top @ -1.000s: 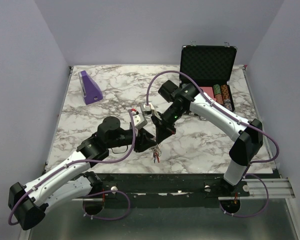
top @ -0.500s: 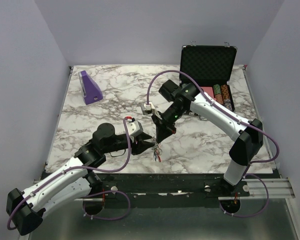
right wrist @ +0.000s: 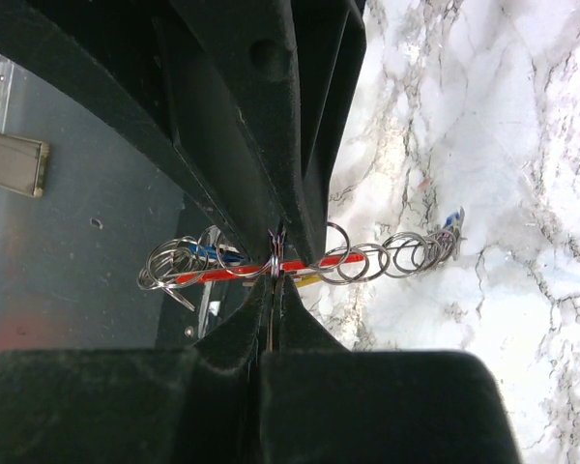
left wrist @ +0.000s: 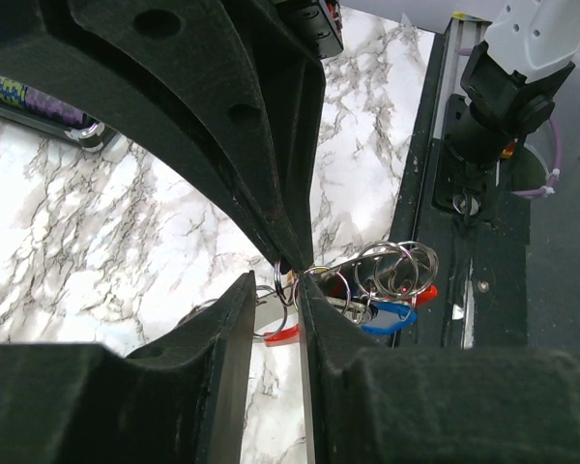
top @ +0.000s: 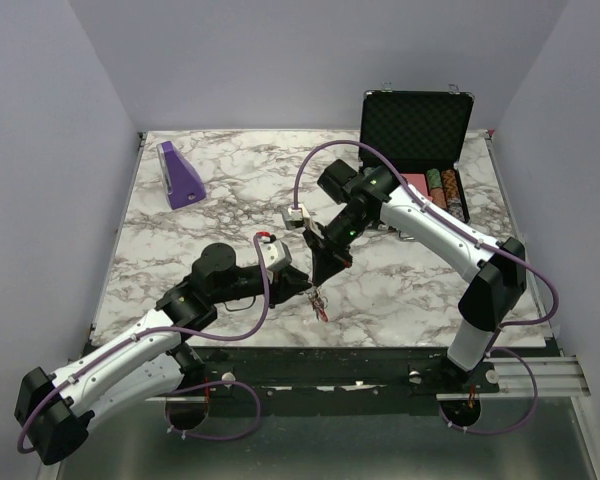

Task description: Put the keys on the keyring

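Observation:
The keyring [top: 318, 301] hangs well above the marble near the table's front edge, with my right gripper [top: 317, 282] shut on one of its thin metal rings [right wrist: 274, 263]. A chain of rings [right wrist: 367, 261], a red piece [right wrist: 213, 275], a yellow key [right wrist: 307, 281] and a blue key [right wrist: 451, 220] string out on both sides of that grip. My left gripper [top: 303, 287] comes in from the left. Its jaws [left wrist: 275, 290] stand a narrow gap apart, with a ring and the red piece's end [left wrist: 282, 334] between them. A blue key [left wrist: 387, 317] hangs beyond the right finger.
An open black case [top: 416, 130] with poker chips [top: 446, 192] stands at the back right. A purple wedge [top: 180, 175] sits at the back left. The table's front edge [top: 310, 346] runs below the hanging bunch.
My left gripper has stayed at the hanging bunch, and its jaws have narrowed. The right arm and the keyring have stayed put.

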`<state>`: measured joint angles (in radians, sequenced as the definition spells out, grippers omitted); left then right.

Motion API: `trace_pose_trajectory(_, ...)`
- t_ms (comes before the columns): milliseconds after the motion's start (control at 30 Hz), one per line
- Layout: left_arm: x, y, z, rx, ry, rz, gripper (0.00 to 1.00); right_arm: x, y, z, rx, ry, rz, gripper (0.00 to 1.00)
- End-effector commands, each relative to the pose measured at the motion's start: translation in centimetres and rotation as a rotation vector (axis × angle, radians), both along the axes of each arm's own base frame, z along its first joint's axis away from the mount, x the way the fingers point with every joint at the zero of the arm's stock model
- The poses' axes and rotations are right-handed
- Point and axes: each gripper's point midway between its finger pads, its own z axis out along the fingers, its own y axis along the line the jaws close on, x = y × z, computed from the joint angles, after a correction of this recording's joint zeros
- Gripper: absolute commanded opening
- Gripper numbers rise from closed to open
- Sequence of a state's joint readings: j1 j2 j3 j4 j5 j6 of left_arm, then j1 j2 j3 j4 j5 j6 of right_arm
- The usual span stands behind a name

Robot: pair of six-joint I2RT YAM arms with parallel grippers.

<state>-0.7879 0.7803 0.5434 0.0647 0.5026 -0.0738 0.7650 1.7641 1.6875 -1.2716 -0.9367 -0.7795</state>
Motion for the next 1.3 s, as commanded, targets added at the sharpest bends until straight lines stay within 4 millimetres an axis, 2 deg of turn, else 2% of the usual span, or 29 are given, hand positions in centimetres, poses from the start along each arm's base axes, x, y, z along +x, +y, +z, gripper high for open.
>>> trace_pose_trajectory(0, -0.5, -0.3, 0.9, -0.001, -0.019, -0.036, 0.29, -0.5, 0.4, 1.1, 0.057, 0.002, 0.017, 0.01)
trace_pose_trajectory(267, -0.2, -0.5, 1.2, -0.003, -0.014, -0.032, 0.29, -0.5, 0.4, 1.1, 0.056, 0.004, 0.016, 0.01)
trace_pose_trajectory(433, -0.2, -0.5, 1.2, -0.002, -0.006, -0.031, 0.18, -0.5, 0.4, 1.0, 0.055, 0.004, 0.017, 0.01)
trace_pose_trajectory(500, -0.3, -0.5, 1.0, 0.0, -0.001, -0.032, 0.09, -0.5, 0.3, 1.0, 0.053, 0.004, 0.016, 0.01)
trace_pose_trajectory(533, -0.3, -0.5, 1.1, -0.001, -0.003, -0.034, 0.0, -0.4, 0.3, 1.1, 0.056, 0.001, 0.015, 0.01)
trace_pose_trajectory(733, 0.1, -0.2, 0.9, 0.003, 0.01, 0.004, 0.0, -0.6, 0.3, 1.1, 0.058, 0.001, 0.018, 0.01)
trace_pose_trajectory(833, 0.5, 0.2, 1.5, -0.033, -0.018, 0.044, 0.0, -0.7, 0.3, 1.3, 0.069, 0.003, 0.02, 0.01)
trace_pose_trajectory(900, 0.7, 0.4, 2.1, -0.08, -0.034, 0.072, 0.0, -0.9, 0.4, 1.5, 0.082, 0.01, 0.025, 0.09)
trace_pose_trajectory(1033, 0.6, 1.1, 3.1, -0.216, -0.066, 0.114, 0.0, -1.1, 0.6, 2.1, 0.11, 0.022, 0.027, 0.49)
trace_pose_trajectory(1100, 0.5, 1.4, 3.4, -0.283, -0.079, 0.129, 0.0, -1.1, 0.8, 2.5, 0.126, 0.027, 0.026, 0.59)
trace_pose_trajectory(1267, 0.5, 2.2, 4.1, -0.435, -0.074, 0.175, 0.0, -1.1, 1.2, 3.7, 0.173, 0.043, 0.015, 0.61)
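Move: The small metal ring of the keyring bunch, which the right hand pinches, sits between the left hand's part-open fingertips, about 1 cm to the right of its hand point and level with it. From the left hand, the blue and red keys with their loose rings hang some 4 cm back, 2 cm right and 3 cm lower. The bunch's far end with its blue tag is about 3 cm ahead, 1 cm left and 2 cm lower. From the right hand, the pinched ring lies about 1 cm left and 1 cm below. The left fingers close fully and pinch the small ring while the right still grips it, both hands nearly still. Then the right fingers open well over halfway, let go, and rise about 1.5 cm with a small shift left. At the same time the left hand, keeping its pinch, draws about 1.5 cm left and tips its fingertips up some 10 degrees. ##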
